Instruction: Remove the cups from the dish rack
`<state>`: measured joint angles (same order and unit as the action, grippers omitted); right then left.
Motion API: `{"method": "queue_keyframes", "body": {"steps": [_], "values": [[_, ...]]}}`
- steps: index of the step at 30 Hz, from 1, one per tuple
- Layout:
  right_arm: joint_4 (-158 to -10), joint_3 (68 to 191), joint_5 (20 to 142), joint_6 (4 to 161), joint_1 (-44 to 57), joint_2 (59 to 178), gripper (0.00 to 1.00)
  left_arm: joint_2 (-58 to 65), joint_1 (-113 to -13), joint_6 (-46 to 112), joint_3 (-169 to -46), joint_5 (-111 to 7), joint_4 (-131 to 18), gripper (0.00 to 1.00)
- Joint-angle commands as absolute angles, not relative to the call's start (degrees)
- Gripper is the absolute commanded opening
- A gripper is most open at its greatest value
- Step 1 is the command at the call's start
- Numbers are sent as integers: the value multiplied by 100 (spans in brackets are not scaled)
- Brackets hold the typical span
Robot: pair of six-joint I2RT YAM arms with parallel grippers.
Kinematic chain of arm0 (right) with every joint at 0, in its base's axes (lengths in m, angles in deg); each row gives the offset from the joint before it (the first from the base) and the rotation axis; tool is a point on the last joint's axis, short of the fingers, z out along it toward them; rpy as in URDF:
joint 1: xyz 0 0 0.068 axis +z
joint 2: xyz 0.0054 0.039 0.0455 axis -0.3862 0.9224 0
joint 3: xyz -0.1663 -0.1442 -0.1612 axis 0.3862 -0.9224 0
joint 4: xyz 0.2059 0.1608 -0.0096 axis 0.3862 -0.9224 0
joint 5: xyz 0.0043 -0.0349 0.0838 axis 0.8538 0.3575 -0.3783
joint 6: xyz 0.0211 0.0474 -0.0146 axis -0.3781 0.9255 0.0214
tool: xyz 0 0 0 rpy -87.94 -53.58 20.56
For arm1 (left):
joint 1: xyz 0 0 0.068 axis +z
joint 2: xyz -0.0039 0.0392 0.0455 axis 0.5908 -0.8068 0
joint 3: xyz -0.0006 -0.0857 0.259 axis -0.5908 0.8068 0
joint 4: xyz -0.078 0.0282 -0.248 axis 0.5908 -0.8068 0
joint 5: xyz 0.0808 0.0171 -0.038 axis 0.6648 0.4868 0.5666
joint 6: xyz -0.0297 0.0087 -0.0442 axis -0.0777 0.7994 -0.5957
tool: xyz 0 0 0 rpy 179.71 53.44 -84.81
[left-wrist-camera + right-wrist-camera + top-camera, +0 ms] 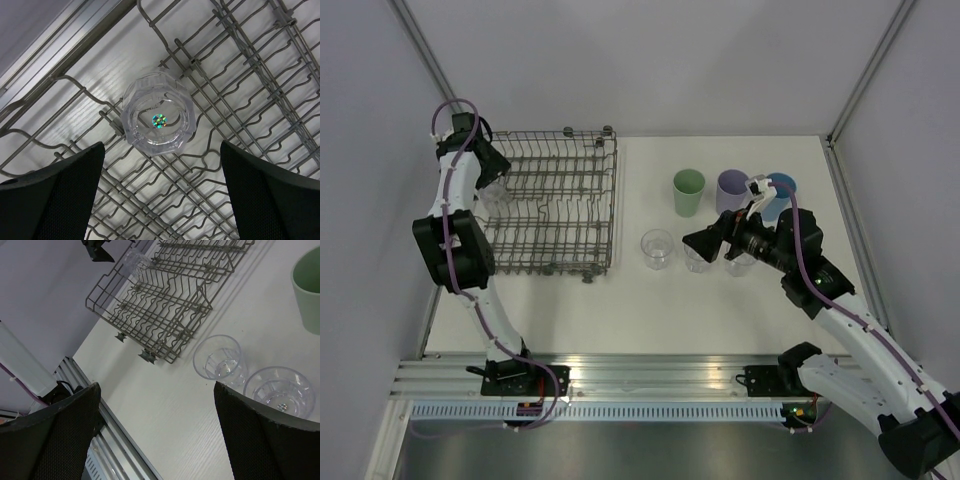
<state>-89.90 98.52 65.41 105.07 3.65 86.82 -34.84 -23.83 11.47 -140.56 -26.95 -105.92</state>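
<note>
The grey wire dish rack [560,205] stands on the left of the table. One clear cup [498,192] sits at about the middle of its left side; in the left wrist view this cup [157,121] rests bottom-up on the wires [235,80]. My left gripper [490,172] hovers open just above it, fingers [55,195] apart on either side, touching nothing. On the table to the right stand the green [688,192], lavender [732,188] and blue [782,186] cups and three clear ones [657,249]. My right gripper [695,240] is open and empty above the clear cups [219,359].
A metal rail [620,375] runs along the near table edge. Grey walls close in the left, far and right sides. White tabletop [190,420] lies between the rack [165,305] and the row of clear cups.
</note>
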Motion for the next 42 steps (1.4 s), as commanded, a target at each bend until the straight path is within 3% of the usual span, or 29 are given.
{"method": "queue_keyframes", "body": {"steps": [1, 9, 16, 21, 28, 29, 31, 34, 42], "values": [[-8608, 9761, 6530, 10555, 347, 8571, 98, -3753, -2294, 1371, -14379, -3017, -10368, 100], [-8643, 9716, 6635, 10537, 347, 8510, 98, -4254, -2083, 1460, -14405, -3174, -10297, 98], [-8625, 9725, 6697, 10572, 347, 8510, 98, -4351, -2074, 1521, -14379, -3280, -10280, 88], [-8652, 9664, 6785, 10519, 356, 8501, 98, -4299, -2074, 1556, -14405, -3315, -10271, 71], [-8634, 9699, 6776, 10528, 356, 8492, 98, -4071, -2074, 1539, -14397, -3394, -10271, 37], [-8634, 9699, 6767, 10537, 347, 8492, 98, -4027, -2083, 1539, -14397, -3403, -10262, 36], [-8616, 9699, 6767, 10554, 347, 8501, 98, -3912, -2074, 1556, -14414, -3412, -10271, 18], [-8599, 9725, 6732, 10572, 347, 8501, 98, -3719, -2083, 1583, -14414, -3473, -10271, 3], [-8660, 9804, 6741, 10546, 347, 8492, 98, -3183, -2074, 1565, -14248, -3895, -10332, 2]]}}
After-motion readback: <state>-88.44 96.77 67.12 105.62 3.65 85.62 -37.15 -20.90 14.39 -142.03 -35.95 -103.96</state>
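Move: The left hand, open, is over the last clear glass cup, base up in the rack, its middle about 8 cm below, 1 cm ahead and 1 cm left. The rack's left rim runs some 6 cm left of the hand, level with it and about 9 cm lower; the rack's middle is roughly 10 cm right, level with it and 12 cm below. From the idle right hand that cup is some 52 cm left, 22 cm ahead and 20 cm lower. Left hand sinks about 6 cm over the clear cup, pinches its base end, then lifts roughly 4 cm. ##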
